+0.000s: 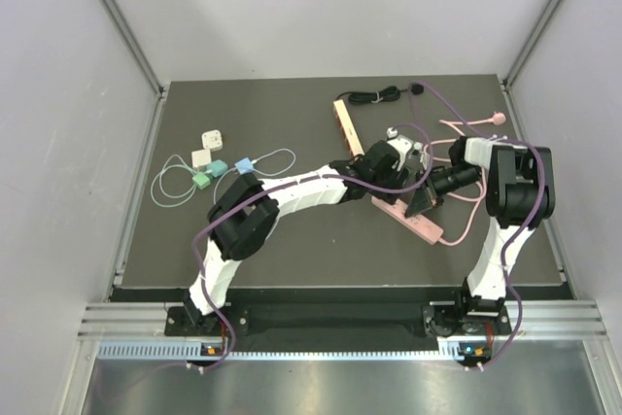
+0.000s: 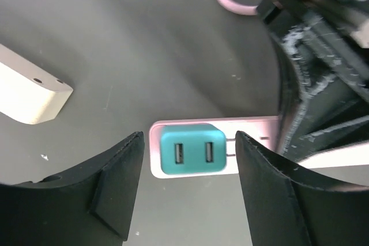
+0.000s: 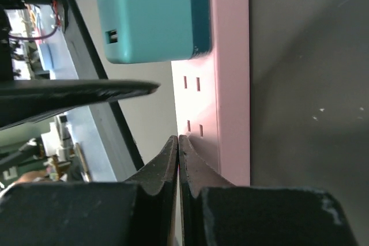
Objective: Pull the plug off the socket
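A teal two-port plug (image 2: 192, 154) sits in the end of a pink socket strip (image 2: 248, 124) lying on the dark table. My left gripper (image 2: 189, 135) hovers over it, open, one finger on each side of the plug with a gap on both sides. In the right wrist view the same plug (image 3: 150, 15) stands on the strip (image 3: 230, 84), and my right gripper (image 3: 179, 137) is shut, its tips resting on the strip's face a little along from the plug. From above, both grippers meet over the strip (image 1: 418, 223), and the plug is hidden under them.
A beige power strip (image 1: 348, 128) lies just behind, its end close to my left gripper (image 2: 29, 99). A black cable (image 1: 374, 96) and pink cable (image 1: 466, 128) trail at the back right. Small white (image 1: 211, 138), green (image 1: 202, 180) and blue (image 1: 243, 165) chargers lie far left.
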Motion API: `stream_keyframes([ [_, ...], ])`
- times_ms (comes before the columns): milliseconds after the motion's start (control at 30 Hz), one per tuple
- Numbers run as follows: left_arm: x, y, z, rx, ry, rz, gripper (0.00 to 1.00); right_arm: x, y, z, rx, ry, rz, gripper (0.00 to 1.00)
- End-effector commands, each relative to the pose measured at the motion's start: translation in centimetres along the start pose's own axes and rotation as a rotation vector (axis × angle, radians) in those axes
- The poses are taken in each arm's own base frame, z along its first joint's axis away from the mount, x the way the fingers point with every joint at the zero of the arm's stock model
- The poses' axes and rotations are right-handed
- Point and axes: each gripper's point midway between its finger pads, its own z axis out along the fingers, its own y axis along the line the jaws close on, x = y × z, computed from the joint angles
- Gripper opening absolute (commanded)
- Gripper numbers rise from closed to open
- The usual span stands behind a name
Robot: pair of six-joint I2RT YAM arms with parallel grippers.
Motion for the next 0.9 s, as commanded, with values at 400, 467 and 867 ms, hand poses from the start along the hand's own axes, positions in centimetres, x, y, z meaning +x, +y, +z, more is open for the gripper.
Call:
stream_keyframes([
  [400, -1.9, -0.3, 0.1, -0.123, 0.01, 0.138, 0.09, -0.1, -4.1, 0.1, 0.162, -0.01, 0.063, 0.0],
  [467, -2.4, -0.6, -0.1, -0.14, -0.002, 0.163, 0.0, -0.2, -4.6, -0.1, 0.203, -0.017, 0.063, 0.0],
  [867, -2.8, -3.9, -1.5, -0.017, -0.004, 0.108, 0.0, 0.0, -6.6, -0.6, 0.345, -0.032, 0.103, 0.0],
])
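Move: The teal plug sits almost between the left hand's open fingers, about 1 cm ahead, 1 cm to the right and 2 cm below. The middle of the pink strip under it is some 3 cm back, 6 cm right and 4 cm below; the pale strip's middle lies about 14 cm farther out and 10 cm left of the plug. The shut right fingertips stand about over the pink strip's middle, 1 cm above it, with the plug some 5 cm ahead, 5 cm left and 2 cm higher. Down about 1.5 cm over the teal plug goes the left hand, closing its fingers from both sides until they pinch the plug; keeping that grip, it eases about 1 cm back and rolls some 15 degrees, its left side rising. The right hand stays with shut fingertips on the pink strip beside the plug, turning about 10 degrees clockwise, apparently to hold the strip down. ##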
